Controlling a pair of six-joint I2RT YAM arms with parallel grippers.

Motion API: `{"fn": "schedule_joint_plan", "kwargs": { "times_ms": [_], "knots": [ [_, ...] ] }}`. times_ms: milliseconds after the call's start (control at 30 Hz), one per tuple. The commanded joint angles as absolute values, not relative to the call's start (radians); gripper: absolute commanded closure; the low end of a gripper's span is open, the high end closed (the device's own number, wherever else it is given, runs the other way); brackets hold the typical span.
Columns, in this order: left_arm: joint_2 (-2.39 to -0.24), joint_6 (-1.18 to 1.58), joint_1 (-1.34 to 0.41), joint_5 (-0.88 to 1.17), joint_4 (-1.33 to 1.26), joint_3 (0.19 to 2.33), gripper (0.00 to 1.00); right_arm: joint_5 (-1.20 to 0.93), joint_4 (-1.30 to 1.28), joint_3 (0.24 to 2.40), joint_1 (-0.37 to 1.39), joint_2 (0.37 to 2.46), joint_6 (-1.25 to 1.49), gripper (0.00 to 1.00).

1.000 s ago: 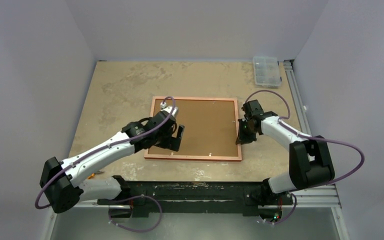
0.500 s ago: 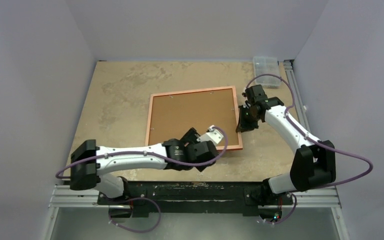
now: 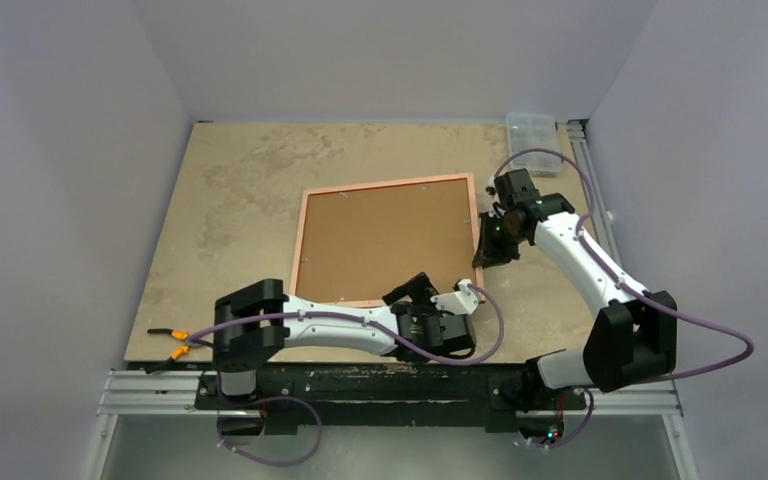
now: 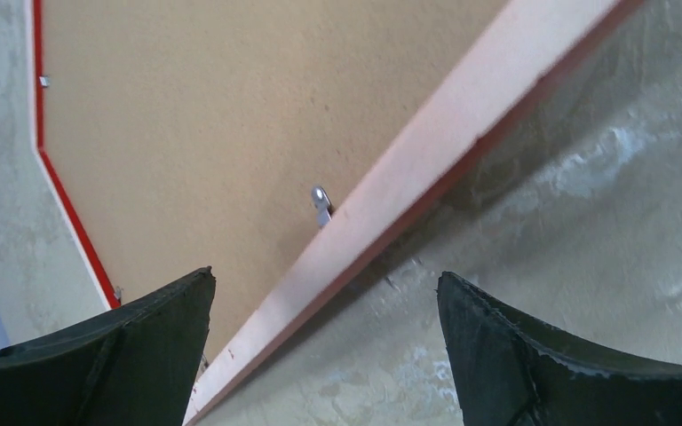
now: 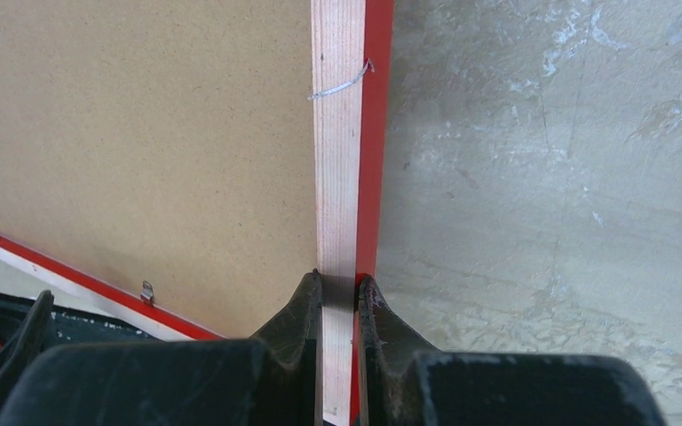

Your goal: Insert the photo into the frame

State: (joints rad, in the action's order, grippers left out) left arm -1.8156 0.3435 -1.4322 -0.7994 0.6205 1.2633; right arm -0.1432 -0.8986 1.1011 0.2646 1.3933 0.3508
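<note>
The frame (image 3: pixel 385 240) is back up over the middle of the table, its right side held up off the table top, its brown backing board (image 3: pixel 380 238) facing up. My right gripper (image 3: pixel 487 252) is shut on the frame's right rail; the wrist view shows its tips (image 5: pixel 339 284) pinching the pale wood edge (image 5: pixel 337 177) with its red outer side. My left gripper (image 3: pixel 412 293) hangs open at the frame's near rail, around its middle. In its wrist view the pale rail (image 4: pixel 426 160) runs diagonally between the spread fingertips (image 4: pixel 324 293), apart from both. The photo is out of view.
A clear plastic box (image 3: pixel 534 142) sits at the back right corner beside an aluminium rail (image 3: pixel 585 170). An orange-handled tool (image 3: pixel 175 338) lies at the near left table edge. Small metal tabs (image 4: pixel 321 200) stick out along the inside of the frame's rails.
My left arm swung from the frame's left side, along the near edge, to around the middle of its near rail. The frame's right side was lifted off the table, still held by the right gripper.
</note>
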Motion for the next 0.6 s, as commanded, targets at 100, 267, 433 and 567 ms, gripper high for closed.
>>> {"fn": "schedule_joint_plan", "kwargs": {
  "times_ms": [100,267,433,567],
  "knots": [
    [-1.896,0.364,-1.428,-1.102,0.626,1.377,0.10,-0.266,-0.923,1.148,0.267,1.315,0.354,1.00],
    [-1.874,0.385,-1.410,-1.160,0.632,1.382,0.26,-0.299,-0.923,1.144,0.267,1.306,0.349,1.00],
    [-1.844,0.381,-1.378,-1.161,0.629,1.370,0.49,-0.344,-0.906,1.135,0.266,1.300,0.357,1.00],
    [-1.831,0.354,-1.379,-1.165,0.624,1.371,0.78,-0.400,-0.868,1.130,0.265,1.277,0.371,0.97]
  ]
}}
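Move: The near rail of the frame, already lifted off the table, is about 3 cm ahead of my left hand's open fingers and roughly level with them. A metal clip sits on that rail about 2 cm to the right, and the frame's near right corner is some 12 cm to the right and 3 cm ahead. From my right hand, still clamped on the right rail, that stretch of near rail is about 6 cm back, 12 cm to its left and slightly lower. I push my left hand forward about 4 cm and up 2 cm to the raised near rail, tip the fingers up some 10 degrees, and close them from wide open to about a third around the rail beside the clip. Meanwhile my right hand keeps its pinch on the right rail and carries it up and to the left, about 2 cm each way, rolling slightly. ##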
